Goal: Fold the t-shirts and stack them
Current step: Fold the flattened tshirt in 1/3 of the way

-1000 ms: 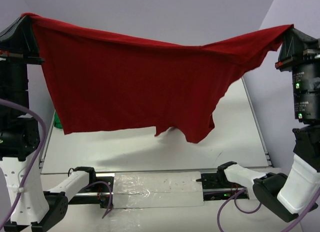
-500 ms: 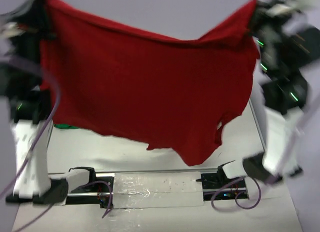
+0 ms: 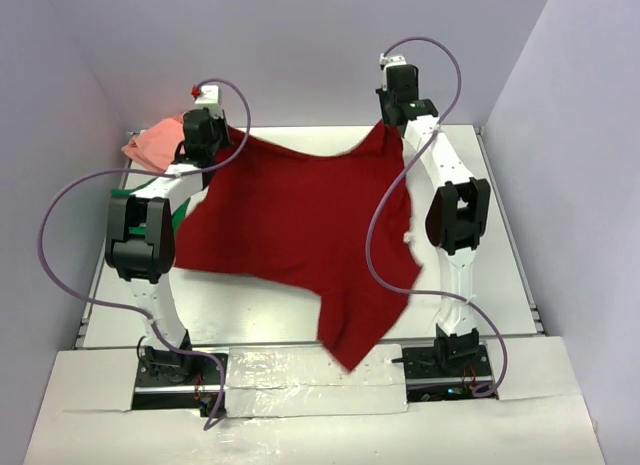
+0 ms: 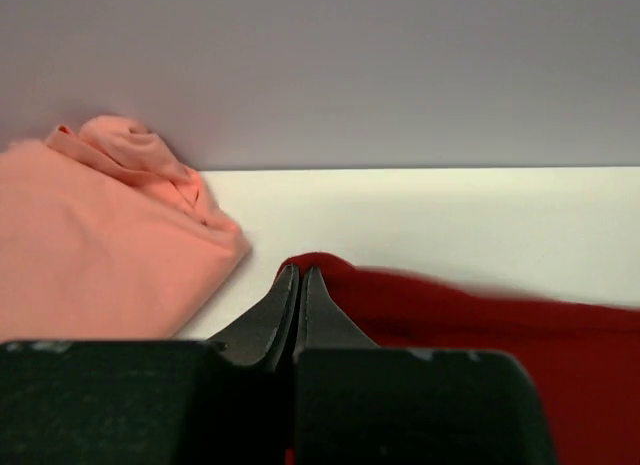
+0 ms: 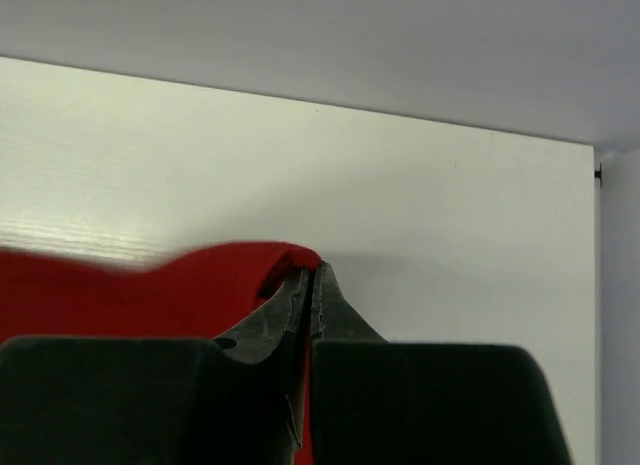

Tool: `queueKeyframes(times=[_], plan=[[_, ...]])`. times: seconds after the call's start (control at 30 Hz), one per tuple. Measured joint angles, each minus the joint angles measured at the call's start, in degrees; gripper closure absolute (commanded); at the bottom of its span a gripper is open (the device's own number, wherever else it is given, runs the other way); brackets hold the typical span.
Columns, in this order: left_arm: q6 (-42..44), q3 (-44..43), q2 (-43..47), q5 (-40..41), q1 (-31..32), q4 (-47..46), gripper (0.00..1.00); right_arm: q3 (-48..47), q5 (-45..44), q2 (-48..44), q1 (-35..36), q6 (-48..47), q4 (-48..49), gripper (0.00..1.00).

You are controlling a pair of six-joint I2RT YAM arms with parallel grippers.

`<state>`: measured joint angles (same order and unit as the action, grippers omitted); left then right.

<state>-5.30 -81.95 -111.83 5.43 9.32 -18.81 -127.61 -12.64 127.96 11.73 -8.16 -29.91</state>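
The dark red t-shirt (image 3: 290, 215) hangs spread above the white table, and its near end reaches the front edge. At the far left corner of the shirt my left gripper (image 3: 228, 135) is shut on the cloth. The left wrist view shows its tips (image 4: 298, 271) pinching the red hem (image 4: 450, 310). The right gripper (image 3: 392, 125) is shut on the far right corner, with its tips (image 5: 312, 272) closed on red cloth (image 5: 150, 290). A salmon pink t-shirt (image 3: 150, 145) (image 4: 90, 235) sits folded at the back left. A bright green t-shirt (image 3: 181, 217) peeks out behind the left arm.
Both arms stretch far across the table (image 3: 480, 185), close to the back wall. Purple cables loop beside each arm. A plastic-covered strip (image 3: 300, 380) runs between the arm bases at the near edge. Purple walls close in the left, right and back.
Both arms have swung from high near the camera down to the far side of the table. They carried the red shirt with them, so it now hangs over the table, not yet laid down.
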Motion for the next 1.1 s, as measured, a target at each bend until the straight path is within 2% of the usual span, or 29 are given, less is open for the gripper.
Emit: queueKeyframes(times=[0.27, 0.5, 1.1], plan=[[5.07, 5.33, -0.42, 2.32, 0.09, -16.06, 1.00, 0.63, -0.42, -0.55, -1.07, 0.02, 6.80, 1.00], [8.09, 9.77, -1.44, 5.57, -0.13, -25.03, 1.00, 3.06, -0.46, -0.55, -1.07, -0.02, 9.53, 1.00], [8.81, 16.20, -4.04, 6.73, -2.21, -32.11, 1.00, 9.33, -0.20, -0.55, -1.07, -0.26, 12.98, 1.00]])
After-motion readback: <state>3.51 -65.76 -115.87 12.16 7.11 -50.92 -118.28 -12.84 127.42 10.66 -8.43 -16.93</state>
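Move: Both grippers already hold the top edge of the red t-shirt, its body trailing back towards the robot. From the left hand, the far strip of table to lay it on is about 5 cm ahead and 14 cm below; the salmon t-shirt is roughly 13 cm left and 3 cm ahead, the green one some 20 cm left and 17 cm back, both on the table. From the right hand, that strip is about 4 cm ahead and 15 cm below. Keep both grippers shut on the red t-shirt. Draw the left one about 5 cm to the left, towards the salmon t-shirt, rising slightly before sinking to some 4 cm below its start, fingers tipping up and turning a little counter-clockwise. Ease the right one 2 cm forward and up, then lower it about 5 cm from that peak, widening the held edge over the far table. ##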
